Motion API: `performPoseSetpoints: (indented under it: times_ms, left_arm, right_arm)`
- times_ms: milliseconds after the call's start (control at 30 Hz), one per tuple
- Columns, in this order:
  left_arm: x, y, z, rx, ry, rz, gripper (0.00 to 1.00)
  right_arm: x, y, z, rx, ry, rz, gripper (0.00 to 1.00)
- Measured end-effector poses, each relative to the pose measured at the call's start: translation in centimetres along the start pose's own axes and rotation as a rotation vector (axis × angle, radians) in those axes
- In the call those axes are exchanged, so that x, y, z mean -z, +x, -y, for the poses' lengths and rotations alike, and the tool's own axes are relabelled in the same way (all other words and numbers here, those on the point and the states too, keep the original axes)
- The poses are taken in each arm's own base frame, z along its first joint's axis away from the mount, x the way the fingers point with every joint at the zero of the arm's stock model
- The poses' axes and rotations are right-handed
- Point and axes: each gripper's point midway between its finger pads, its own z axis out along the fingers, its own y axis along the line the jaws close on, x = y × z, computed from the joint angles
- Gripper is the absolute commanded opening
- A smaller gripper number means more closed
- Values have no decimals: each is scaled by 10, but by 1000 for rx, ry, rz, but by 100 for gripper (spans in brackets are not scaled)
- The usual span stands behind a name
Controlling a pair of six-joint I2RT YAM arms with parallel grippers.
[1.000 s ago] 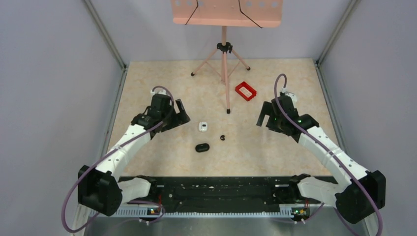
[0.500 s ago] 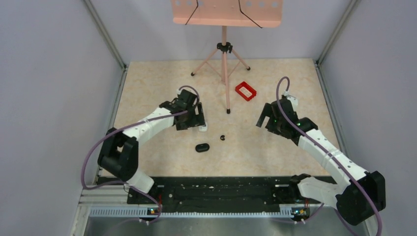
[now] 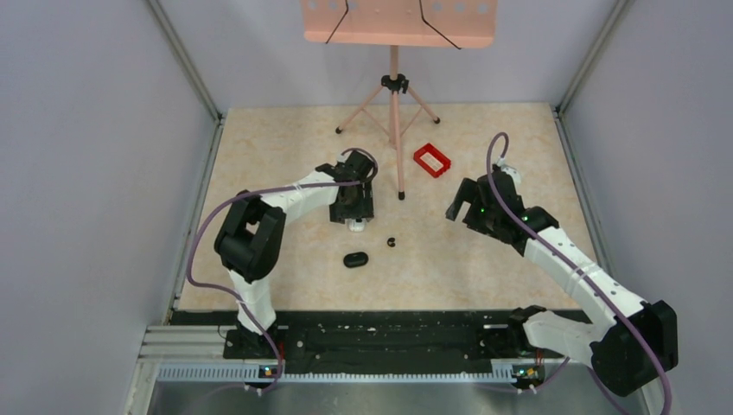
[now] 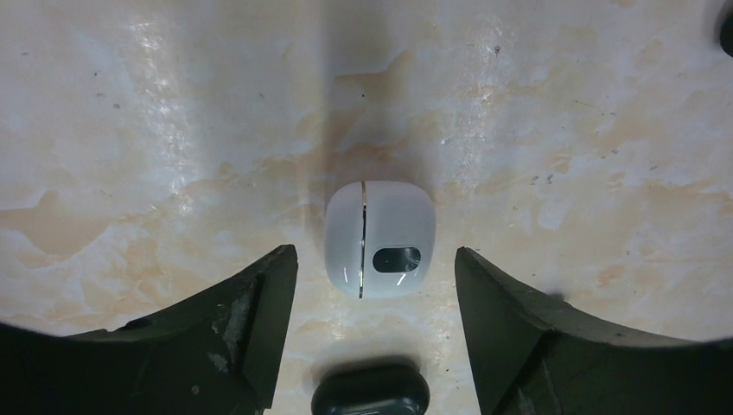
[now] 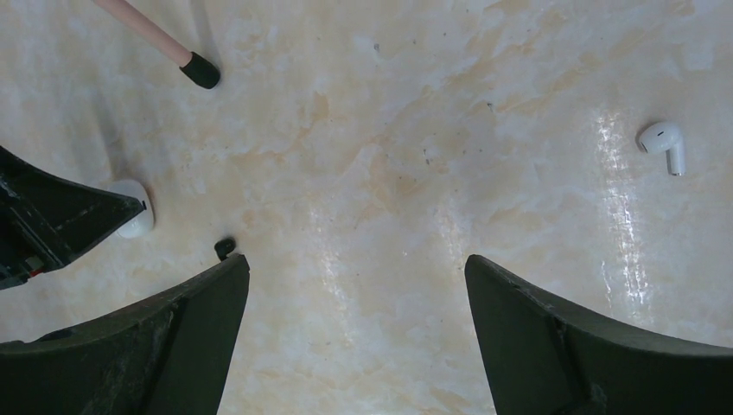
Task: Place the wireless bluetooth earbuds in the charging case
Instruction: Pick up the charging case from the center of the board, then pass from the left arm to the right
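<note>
The black oval charging case lies shut on the table, and shows at the bottom edge of the left wrist view. A tiny black earbud lies loose to its right; in the right wrist view it sits just beyond my left fingertip. My left gripper hangs open over a small white rounded-square case, a finger on either side with gaps. My right gripper is open over bare table, right of the earbud.
A red rectangular frame lies at the back right. A pink stand's legs spread behind, one foot near the left gripper. A loose white stemmed earbud lies on the table. Grey walls close in both sides.
My left arm swung right from the table's left side to over the white case, and its jaws have narrowed a little. The right arm barely moved.
</note>
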Motion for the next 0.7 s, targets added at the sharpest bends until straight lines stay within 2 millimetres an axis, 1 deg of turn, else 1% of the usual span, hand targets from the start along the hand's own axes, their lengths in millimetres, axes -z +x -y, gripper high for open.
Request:
performPoseSetpoints:
  times_ms: [167,267,400,467,600,700]
  left_arm:
    - [-9,9,1,-24,-23,-29,67]
    - [-15,14,1,-36,-41,-42,63]
    - [-17,15,3,-50,-52,-40,49]
    - [-17,15,4,-52,-53,-39,44]
    - [-17,16,7,-56,-40,-44,41]
    - [-11,17,13,-58,-3,-47,41]
  right_arm:
    - [-3,2,-1,-1,0,-9,94]
    - [-7,3,-2,0,0,-16,94]
    - [-11,6,-3,1,0,-34,94]
    - [-12,8,-3,2,0,-41,93]
    - [-12,6,-9,-1,-28,-40,93]
    - [-12,6,-17,-9,-66,-44,93]
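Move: The charging case lies almost between the left fingers, about 2 cm below, 1 cm back and 1 cm right. From that hand, 3 cm down, the black case is 10 cm straight back, the dark earbud 6 cm back and 10 cm right, and the tripod foot 6 cm ahead and 13 cm right. From the right hand the charging case is some 27 cm left, 4 cm ahead and 12 cm down. The left hand sinks about 2 cm around the charging case, pinches its sides, then starts up and rightward. ##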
